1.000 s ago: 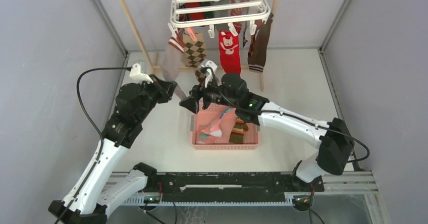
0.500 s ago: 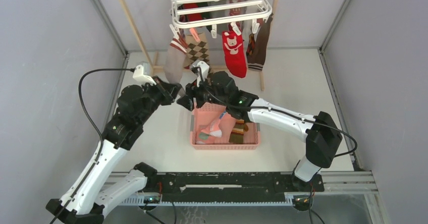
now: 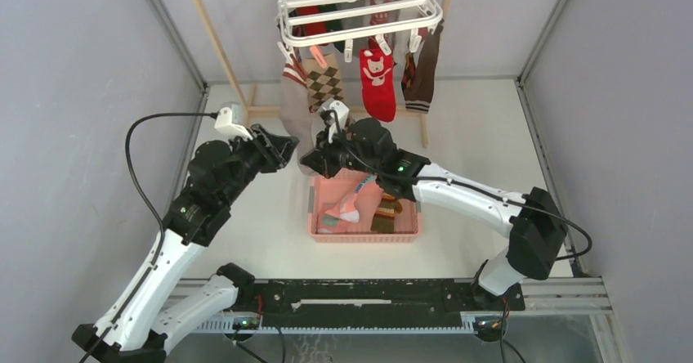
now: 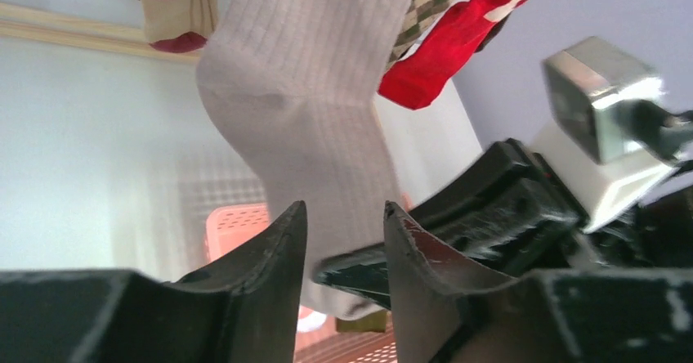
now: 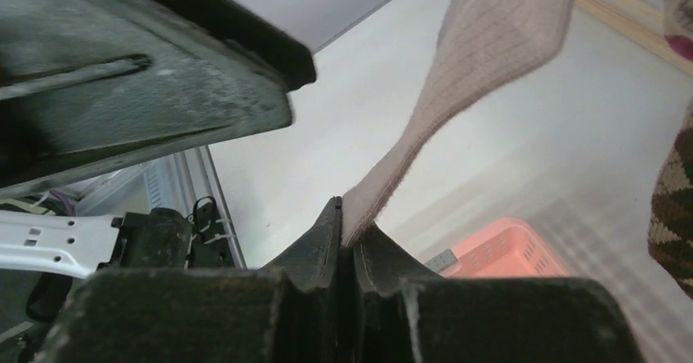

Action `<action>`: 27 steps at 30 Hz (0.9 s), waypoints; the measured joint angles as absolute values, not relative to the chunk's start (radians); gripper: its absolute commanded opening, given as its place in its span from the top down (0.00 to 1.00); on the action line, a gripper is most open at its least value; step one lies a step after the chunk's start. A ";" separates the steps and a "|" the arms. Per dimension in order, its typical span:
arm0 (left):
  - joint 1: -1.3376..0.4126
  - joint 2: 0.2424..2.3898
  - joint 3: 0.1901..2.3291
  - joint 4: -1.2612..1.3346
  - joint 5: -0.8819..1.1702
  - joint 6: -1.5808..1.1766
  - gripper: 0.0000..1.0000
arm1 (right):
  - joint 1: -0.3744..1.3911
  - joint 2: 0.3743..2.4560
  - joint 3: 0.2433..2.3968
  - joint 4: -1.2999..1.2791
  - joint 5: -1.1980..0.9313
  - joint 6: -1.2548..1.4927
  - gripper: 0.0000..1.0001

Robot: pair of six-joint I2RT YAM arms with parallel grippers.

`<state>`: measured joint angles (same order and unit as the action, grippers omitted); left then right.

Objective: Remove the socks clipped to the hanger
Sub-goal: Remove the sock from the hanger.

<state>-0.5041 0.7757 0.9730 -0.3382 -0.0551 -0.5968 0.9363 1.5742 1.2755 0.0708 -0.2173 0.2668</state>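
Observation:
The white hanger hangs at the back with socks clipped along its near edge: a pale ribbed sock, a brown argyle one, a red one and a dark brown one. My right gripper is shut on the toe of the pale sock, which stretches up from it; from above the right gripper sits just under that sock. My left gripper is open, its fingers standing either side of the pale sock's foot without pinching it. The left gripper is close beside the right one.
A pink slatted basket with several socks in it sits on the table below the right arm. Light wooden poles slant up on both sides of the hanger. Grey walls close in left and right.
The left gripper has opened and let go of the pale sock. The right gripper has closed on the sock's toe. The hanger has swung slightly.

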 measured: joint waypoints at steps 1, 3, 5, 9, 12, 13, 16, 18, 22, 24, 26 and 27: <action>-0.504 0.778 0.973 -0.342 -0.059 -0.592 0.46 | 0.936 1.560 1.266 0.069 -0.219 0.267 0.88; -0.504 0.786 0.977 -0.355 -0.068 -0.583 0.40 | 0.935 1.526 1.245 0.067 -0.220 0.267 0.87; -0.504 0.799 0.991 -0.367 -0.078 -0.576 0.36 | 0.930 1.492 1.225 0.060 -0.222 0.266 0.87; -0.504 0.840 1.077 -0.392 -0.086 -0.560 0.33 | 0.926 1.438 1.199 0.053 -0.226 0.266 0.87; -0.504 0.886 1.179 -0.400 -0.086 -0.545 0.30 | 0.924 1.416 1.190 0.048 -0.228 0.266 0.87; -0.504 0.899 1.207 -0.400 -0.086 -0.541 0.30 | 0.924 1.412 1.188 0.048 -0.229 0.266 0.87; -0.504 0.921 1.265 -0.395 -0.085 -0.538 0.29 | 0.925 1.397 1.177 0.047 -0.241 0.267 0.87; -0.504 0.914 1.261 -0.394 -0.084 -0.539 0.29 | 0.925 1.388 1.174 0.047 -0.252 0.268 0.87; -0.504 0.860 1.201 -0.386 -0.086 -0.542 0.27 | 0.925 1.360 1.173 0.047 -0.281 0.275 0.87; -0.504 0.817 1.158 -0.390 -0.088 -0.543 0.27 | 0.925 1.343 1.172 0.048 -0.294 0.276 0.87; -0.504 0.780 1.123 -0.390 -0.094 -0.544 0.26 | 0.926 1.319 1.162 0.052 -0.303 0.279 0.87; -0.504 0.768 1.110 -0.390 -0.095 -0.546 0.26 | 0.927 1.307 1.155 0.054 -0.309 0.282 0.87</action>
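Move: The clip holding the grey sock is about 13 cm ahead of my empty left hand, 18 cm above and 1 cm to its left. From my right hand, already gripping that sock's toe, the same clip is some 15 cm ahead, 6 cm left and 24 cm up. The argyle sock's middle hangs about 12 cm ahead of my left hand, 7 cm right and 4 cm higher. The pink basket lies 12 cm right of my right hand, level fore and aft, 25 cm below. I keep the grey sock's toe pinched in my right hand and draw it up about 6 cm, backwards and to the right, away from my left hand. My left fingers, already parting, spread on to nearly three-quarters open as that hand rises about 8 cm beside the sock, tipping up slightly, then sinks and eases back a few centimetres. ##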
